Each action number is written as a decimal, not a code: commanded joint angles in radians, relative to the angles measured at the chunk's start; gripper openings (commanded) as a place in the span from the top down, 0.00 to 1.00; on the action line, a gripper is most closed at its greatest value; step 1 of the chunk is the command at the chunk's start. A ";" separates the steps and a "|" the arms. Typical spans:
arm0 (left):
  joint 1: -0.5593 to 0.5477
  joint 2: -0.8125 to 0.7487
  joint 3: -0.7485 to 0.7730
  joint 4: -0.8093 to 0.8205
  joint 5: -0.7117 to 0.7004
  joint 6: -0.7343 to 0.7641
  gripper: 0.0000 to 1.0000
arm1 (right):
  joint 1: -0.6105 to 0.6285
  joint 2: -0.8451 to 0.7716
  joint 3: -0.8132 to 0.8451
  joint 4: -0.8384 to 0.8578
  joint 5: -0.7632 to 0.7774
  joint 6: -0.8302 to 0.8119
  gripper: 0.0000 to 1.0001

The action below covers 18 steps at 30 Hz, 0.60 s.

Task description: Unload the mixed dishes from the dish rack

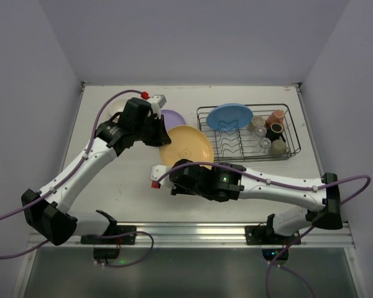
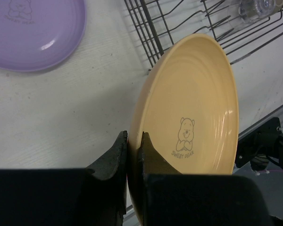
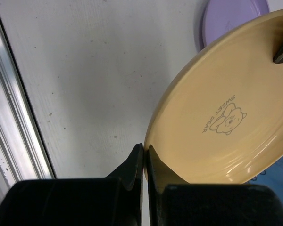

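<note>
A tan plate (image 1: 188, 148) with a bear print hangs tilted over the table, just left of the dish rack (image 1: 294, 129). My left gripper (image 1: 162, 135) is shut on its far-left rim. In the left wrist view the fingers (image 2: 134, 136) pinch the edge of the tan plate (image 2: 193, 108). My right gripper (image 1: 181, 171) is shut on the near rim, and the right wrist view shows its jaws (image 3: 145, 147) clamped on the tan plate (image 3: 226, 117). A lilac plate (image 1: 173, 117) lies flat on the table. A blue plate (image 1: 229, 116) stands in the rack.
At the rack's right end sit a brown mug (image 1: 275, 118), an olive mug (image 1: 278, 147) and clear glasses (image 1: 259, 123). The rack's wires (image 2: 179, 23) run close behind the tan plate. A metal rail (image 3: 9, 132) edges the near side of the table.
</note>
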 commanded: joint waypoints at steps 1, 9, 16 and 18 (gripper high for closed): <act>-0.004 0.004 0.012 -0.019 -0.091 0.045 1.00 | -0.006 -0.003 0.043 0.005 0.100 -0.057 1.00; 0.147 -0.049 -0.021 0.101 -0.065 -0.076 1.00 | -0.028 -0.121 -0.018 0.059 0.203 0.007 0.01; 0.388 -0.106 -0.181 0.340 -0.034 -0.304 1.00 | -0.028 -0.398 -0.207 0.348 0.398 0.058 0.01; 0.396 -0.088 -0.282 0.456 -0.036 -0.369 1.00 | -0.028 -0.515 -0.288 0.541 0.515 0.105 0.01</act>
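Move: Both hands still pinch the yellow plate's rim in the air, its middle about 9 cm right of the left hand and 3 cm back, and some 9 cm ahead and 2 cm left of the right. The purple plate lies roughly 18 cm ahead of the left hand, 3 cm left and 20 cm below; the bowls stand about 8 cm farther out than it and 20 cm left. From the right hand, the blue plate in the rack is about 29 cm ahead, 17 cm right, 8 cm lower. The right fingers open wide and let go of the yellow plate's near rim; that hand eases forward a few centimetres, then rises about 9 cm and swings some 8 cm right, back towards the rack, its wrist tilting up and turning clockwise. The left hand keeps its pinch on the left rim and, slowly at first and then quickly, carries the plate about 12 cm left and 7 cm forward, nearly level, turning some 30 degrees counter-clockwise to bring the plate towards the purple one. ##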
